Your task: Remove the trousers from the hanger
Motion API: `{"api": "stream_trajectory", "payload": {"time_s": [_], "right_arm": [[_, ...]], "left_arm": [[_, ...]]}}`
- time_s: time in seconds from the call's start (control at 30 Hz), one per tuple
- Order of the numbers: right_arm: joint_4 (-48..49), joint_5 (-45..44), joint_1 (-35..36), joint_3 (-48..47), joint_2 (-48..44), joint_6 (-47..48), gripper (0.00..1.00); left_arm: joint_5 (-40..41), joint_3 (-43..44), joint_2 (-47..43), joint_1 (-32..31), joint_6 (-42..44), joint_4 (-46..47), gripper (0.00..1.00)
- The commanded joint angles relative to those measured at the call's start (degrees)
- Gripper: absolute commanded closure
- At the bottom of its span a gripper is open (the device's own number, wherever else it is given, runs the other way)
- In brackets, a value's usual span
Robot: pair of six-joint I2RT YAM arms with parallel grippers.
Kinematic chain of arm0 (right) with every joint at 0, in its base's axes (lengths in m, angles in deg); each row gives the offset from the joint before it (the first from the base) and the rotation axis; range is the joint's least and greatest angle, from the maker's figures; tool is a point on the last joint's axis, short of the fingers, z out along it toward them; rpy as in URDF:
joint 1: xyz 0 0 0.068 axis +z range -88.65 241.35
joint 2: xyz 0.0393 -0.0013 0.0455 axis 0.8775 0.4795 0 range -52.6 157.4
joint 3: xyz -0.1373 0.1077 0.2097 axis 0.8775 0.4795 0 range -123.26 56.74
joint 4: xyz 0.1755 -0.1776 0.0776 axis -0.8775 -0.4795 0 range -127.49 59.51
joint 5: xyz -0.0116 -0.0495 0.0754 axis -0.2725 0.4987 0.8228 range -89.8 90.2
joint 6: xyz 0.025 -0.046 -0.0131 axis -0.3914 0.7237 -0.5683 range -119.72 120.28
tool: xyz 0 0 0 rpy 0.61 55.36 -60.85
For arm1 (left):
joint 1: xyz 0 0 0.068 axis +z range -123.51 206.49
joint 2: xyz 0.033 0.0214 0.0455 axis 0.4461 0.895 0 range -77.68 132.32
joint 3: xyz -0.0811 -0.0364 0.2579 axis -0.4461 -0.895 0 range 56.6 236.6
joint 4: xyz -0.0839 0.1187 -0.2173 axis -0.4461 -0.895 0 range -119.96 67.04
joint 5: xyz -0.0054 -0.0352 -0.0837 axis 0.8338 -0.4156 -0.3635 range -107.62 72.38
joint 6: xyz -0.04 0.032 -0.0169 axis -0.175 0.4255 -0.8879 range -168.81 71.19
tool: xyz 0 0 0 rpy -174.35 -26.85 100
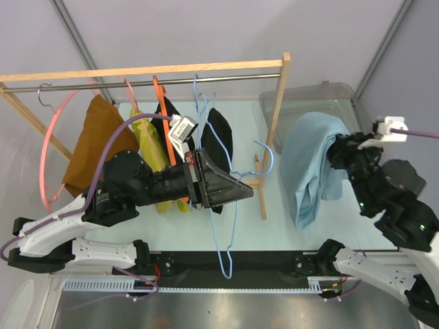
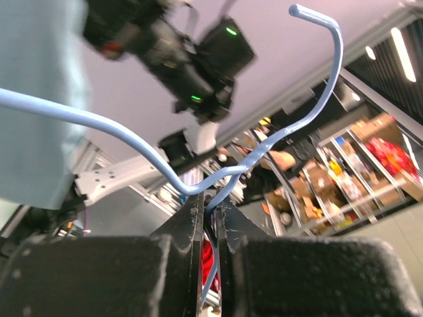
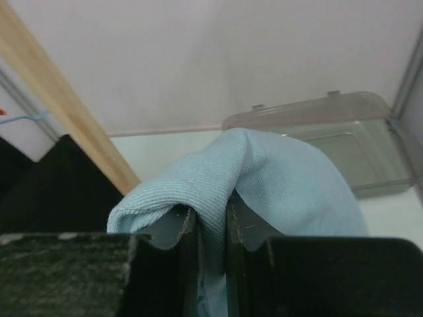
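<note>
The light blue trousers (image 1: 312,168) hang in the air at the right, off the hanger, pinched at their top fold by my right gripper (image 1: 337,156). In the right wrist view the cloth (image 3: 264,178) drapes over both fingertips and runs down between the shut jaws. The pale blue wire hanger (image 1: 230,226) is bare, its hook (image 1: 267,154) pointing right, its triangle hanging toward the near edge. My left gripper (image 1: 243,188) is shut just below the hanger's twisted neck (image 2: 218,181), on one shoulder wire, seen clamped between the black fingers (image 2: 192,224).
A wooden rail (image 1: 144,70) with a metal bar carries a brown garment (image 1: 96,147), a yellow one (image 1: 147,137), black ones (image 1: 219,137), and pink (image 1: 48,157) and orange hangers. A wooden post (image 1: 274,123) stands between the arms. A clear plastic bin (image 1: 329,99) sits behind the trousers.
</note>
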Motion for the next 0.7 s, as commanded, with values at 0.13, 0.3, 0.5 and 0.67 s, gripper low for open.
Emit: {"api": "stream_trajectory", "payload": {"time_s": [0.13, 0.3, 0.5, 0.67], "right_arm": [[17.27, -13.21, -0.42, -3.77, 6.10, 11.39, 1.00], [21.47, -16.12, -4.02, -5.09, 9.44, 19.29, 1.00], [19.48, -7.46, -17.45, -9.12, 15.23, 17.65, 1.00], [17.62, 1.44, -29.84, -12.82, 21.21, 12.29, 1.00]], "left_arm": [[-8.52, 0.90, -0.49, -0.04, 0.81, 7.90, 1.00], [-13.69, 0.90, 0.12, 0.05, -2.97, 11.06, 1.00], [-19.41, 1.95, 0.48, 0.05, -3.86, 13.97, 0.99], [-19.33, 3.71, -0.05, 0.05, 2.46, 9.40, 1.00]]}}
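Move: The right hand already holds the bunched blue trousers, clear of the hanger; the grey box lies about 27 cm ahead, 7 cm to its right and 40 cm below, with the rack's right post 8 cm ahead and 16 cm to its left, its middle some 20 cm lower. From the left hand, still pinching the blue hanger's neck, that box is roughly 42 cm ahead, 28 cm right and 46 cm down; the hanging black garment is 20 cm ahead, 7 cm left and 20 cm lower. The right hand keeps its grip on the blue trousers and carries them towards the grey box, first almost straight forward and then bending off to the right as well, about 9 cm out in all, while the wrist swings some 30 degrees clockwise and its left side dips. Meanwhile the left hand, fingers still shut on the empty blue hanger just under its hook, draws it back and a little up, away from the rack, turning clockwise as it goes. ##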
